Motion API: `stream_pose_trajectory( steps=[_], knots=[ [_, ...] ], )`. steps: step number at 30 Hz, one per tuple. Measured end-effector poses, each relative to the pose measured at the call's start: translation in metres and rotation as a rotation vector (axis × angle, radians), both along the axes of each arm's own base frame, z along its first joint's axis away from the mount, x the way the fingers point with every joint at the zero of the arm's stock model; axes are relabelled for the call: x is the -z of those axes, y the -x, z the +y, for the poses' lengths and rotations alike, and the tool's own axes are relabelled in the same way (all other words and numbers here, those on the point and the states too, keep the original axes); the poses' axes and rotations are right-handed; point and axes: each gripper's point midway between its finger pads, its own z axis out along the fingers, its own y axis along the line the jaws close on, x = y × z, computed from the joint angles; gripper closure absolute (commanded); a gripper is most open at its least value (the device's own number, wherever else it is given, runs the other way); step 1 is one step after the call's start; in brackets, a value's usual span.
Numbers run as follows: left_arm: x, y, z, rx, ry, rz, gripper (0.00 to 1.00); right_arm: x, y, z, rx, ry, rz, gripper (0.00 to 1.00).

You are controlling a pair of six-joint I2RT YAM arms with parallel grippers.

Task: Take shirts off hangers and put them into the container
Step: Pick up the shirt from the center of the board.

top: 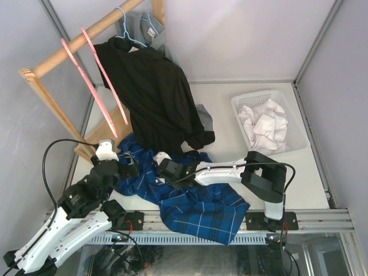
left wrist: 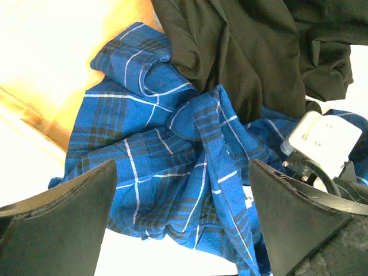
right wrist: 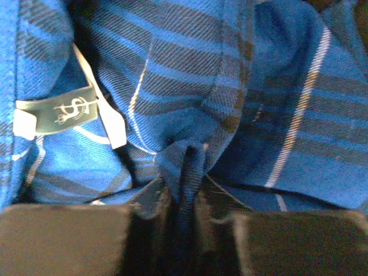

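The blue plaid shirt (top: 195, 210) lies crumpled on the table's near side, part of it hanging over the front edge. My right gripper (top: 157, 163) (right wrist: 187, 190) is shut on a fold of that shirt (right wrist: 172, 69), next to its label. Just left of it, my left gripper (top: 129, 166) (left wrist: 183, 167) hangs open over the plaid cloth (left wrist: 172, 155), holding nothing. The black shirt (top: 155, 98) hangs from a light-blue wire hanger (top: 123, 29), its lower part draped onto the table. A grey shirt (top: 148, 29) hangs behind it. The white shirt (top: 264, 126) lies in the container (top: 259, 95).
The wooden rack (top: 52, 103) stands at the back left with two bare pink hangers (top: 95, 86) on its rail. Its wooden foot (left wrist: 52, 69) lies just left of the plaid shirt. Grey walls close in the table on three sides.
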Motion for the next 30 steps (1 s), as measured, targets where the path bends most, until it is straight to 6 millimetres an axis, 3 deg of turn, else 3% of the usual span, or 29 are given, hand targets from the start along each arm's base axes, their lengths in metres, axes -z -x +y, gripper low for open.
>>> stream_pose_trajectory(
  steps=[3, 6, 10, 14, 18, 24, 30],
  knots=[
    [0.001, 0.0, 0.0, 0.0, -0.003, 0.004, 0.01, -0.004, -0.001, -0.002, -0.027, 0.001, -0.008, 1.0],
    [0.001, 0.0, 0.0, 0.0, -0.004, 0.004, 0.01, -0.025, 0.004, -0.003, -0.065, -0.033, -0.056, 1.0],
    [0.001, 0.0, 0.0, -0.001, -0.004, 0.004, 0.01, -0.096, 0.007, -0.01, -0.101, -0.18, -0.226, 1.0],
    [0.0, 0.0, 0.001, -0.005, -0.001, -0.003, 0.01, -0.19, 0.0, -0.029, -0.058, -0.429, -0.434, 1.0],
    [-0.004, 0.0, 0.006, -0.023, 0.005, -0.026, 0.01, -0.265, -0.018, -0.08, 0.07, -0.613, -0.62, 1.0],
    [-0.012, 0.003, 0.012, -0.038, 0.032, -0.067, 0.0, -0.34, -0.032, -0.157, 0.237, -0.776, -0.789, 1.0],
    [-0.012, 0.003, 0.012, -0.04, 0.033, -0.07, 0.01, -0.41, -0.029, -0.246, 0.428, -0.998, -0.95, 1.0]
  ],
)
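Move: Beneath and around the right fingers lies the blue shirt, a fold of it already between them; the heap's middle is about 6 cm back and 9 cm to the right. From this hand the container stands some 37 cm right and 16 cm ahead, the hanging black shirt's lower edge about 9 cm ahead and 7 cm right, slightly higher. From the left hand, the blue shirt's middle is roughly 16 cm right, 8 cm back and 17 cm below. Closing the rest of the way on the fold of the blue shirt, the right hand pinches it and hoists it about 40 cm, at first nearly straight up, then also sweeping some 25 cm right, towards the container's side. The wrist swings by around 80 degrees, bringing the fingers from pointing down to pointing forward and slightly up. ##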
